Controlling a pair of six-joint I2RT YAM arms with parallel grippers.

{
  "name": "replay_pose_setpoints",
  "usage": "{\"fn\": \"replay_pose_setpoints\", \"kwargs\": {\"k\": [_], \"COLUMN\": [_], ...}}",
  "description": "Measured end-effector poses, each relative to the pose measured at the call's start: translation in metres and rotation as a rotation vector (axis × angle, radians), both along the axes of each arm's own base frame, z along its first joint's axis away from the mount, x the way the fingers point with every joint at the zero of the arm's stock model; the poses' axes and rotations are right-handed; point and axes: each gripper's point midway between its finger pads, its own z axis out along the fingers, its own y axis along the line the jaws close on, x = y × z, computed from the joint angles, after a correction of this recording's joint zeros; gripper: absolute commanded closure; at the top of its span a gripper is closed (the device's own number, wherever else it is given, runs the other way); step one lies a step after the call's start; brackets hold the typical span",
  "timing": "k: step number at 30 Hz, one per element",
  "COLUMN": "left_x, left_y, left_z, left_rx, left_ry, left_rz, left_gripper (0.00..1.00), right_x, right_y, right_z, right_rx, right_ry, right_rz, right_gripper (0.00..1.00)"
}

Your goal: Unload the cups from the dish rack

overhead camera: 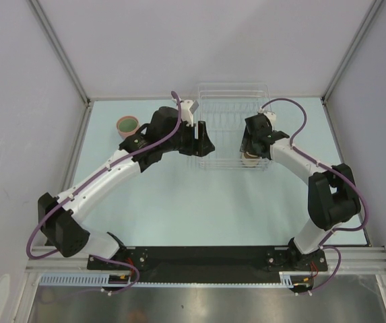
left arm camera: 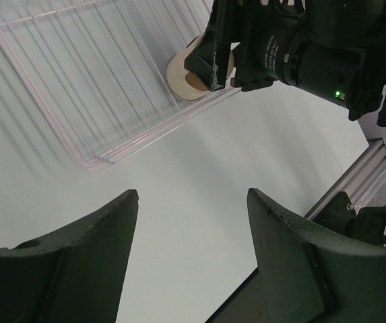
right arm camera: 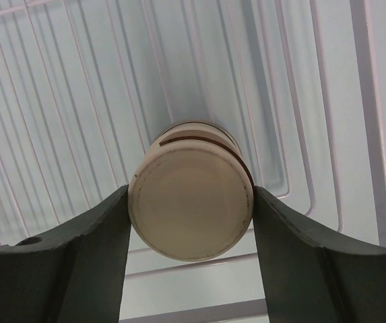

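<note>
The clear dish rack (overhead camera: 233, 101) stands at the back middle of the table. A beige cup (right arm camera: 191, 205) sits upside down in its near right corner, its base facing the right wrist camera. My right gripper (right arm camera: 191, 195) has both fingers pressed against that cup's sides, shut on it (overhead camera: 250, 159). My left gripper (left arm camera: 193, 193) hangs open high over the rack's left edge (overhead camera: 205, 142), with nothing between its fingers. From the left wrist the beige cup (left arm camera: 187, 79) shows under the right gripper. A salmon-red cup (overhead camera: 127, 126) stands upright on the table at the left.
The rack (left arm camera: 78, 81) holds no other cup that I can see. Grey walls enclose the table on the left, back and right. A black rail (overhead camera: 206, 257) with the arm bases runs along the near edge. A pale green shape (overhead camera: 136, 142) peeks out beside the left arm.
</note>
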Motion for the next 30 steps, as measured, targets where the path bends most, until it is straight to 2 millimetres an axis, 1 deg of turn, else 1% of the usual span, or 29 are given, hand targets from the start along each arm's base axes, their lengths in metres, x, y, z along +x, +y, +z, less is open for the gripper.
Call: {"fn": "replay_pose_setpoints", "kwargs": {"k": [5,7,9,10,13,16,20,22,23,25,27,28,30], "left_x": [0.000,0.001,0.002,0.003,0.006,0.012,0.018,0.023,0.024,0.028,0.031,0.032,0.034], "left_y": [0.000,0.001,0.001,0.002,0.006,0.011,0.026,0.041,0.050,0.066,0.075,0.075,0.068], "left_z": [0.000,0.000,0.000,0.000,0.001,0.015,0.051,0.073,0.080,0.091,0.096,0.097,0.097], "left_rx": [0.001,0.002,0.005,0.008,0.029,0.030,-0.065,-0.161,-0.208,-0.297,-0.384,-0.424,-0.493], "left_ry": [0.000,-0.001,-0.004,-0.007,-0.021,-0.055,-0.109,-0.146,-0.152,-0.163,-0.148,-0.135,-0.104], "left_rz": [0.003,0.005,0.012,0.017,0.035,0.058,0.100,0.135,0.155,0.188,0.203,0.200,0.165], "left_gripper": [0.29,0.27,0.24,0.17,0.08,0.00,0.00,0.00,0.00,0.00,0.00,0.00,0.00], "right_x": [0.000,-0.001,-0.001,0.000,0.013,0.022,0.018,0.013,0.011,0.008,0.004,0.001,-0.008], "right_y": [0.000,0.000,0.000,0.002,0.012,0.025,0.031,0.033,0.032,0.034,0.043,0.049,0.062], "right_z": [0.001,0.005,0.017,0.025,0.058,0.101,0.158,0.181,0.189,0.198,0.199,0.194,0.185], "right_rx": [0.001,0.005,0.016,0.027,0.082,0.191,0.402,0.525,0.581,0.687,0.805,0.859,0.976], "right_ry": [-0.003,-0.011,-0.029,-0.040,-0.100,-0.190,-0.318,-0.379,-0.402,-0.428,-0.444,-0.434,-0.403], "right_rz": [0.000,0.000,0.003,0.007,0.021,0.051,0.098,0.128,0.138,0.164,0.205,0.226,0.261], "right_gripper": [1.00,1.00,1.00,1.00,1.00,1.00,1.00,1.00,1.00,1.00,1.00,1.00,1.00]}}
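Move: My right hand already holds the beige cup upside down near the front right of the dish rack, the cup's middle about 2 cm ahead, level sideways and 3 cm below. The rack's middle is some 10 cm ahead, 6 cm left, 6 cm down. My left gripper, where the cup is headed, is roughly 17 cm left, 9 cm back and 16 cm above. From my left hand, the cup lies about 11 cm ahead, 17 cm right, 19 cm down. Keeping my grip on its base end, I draw the cup steeply up out of the rack with my right hand, about 18 cm, drifting some 6 cm left while rolling roughly 60 degrees until the fingers point left. Meanwhile my left hand opens wide, rises about 10 cm and shifts left to make room, its fingers levelling out towards the cup. ##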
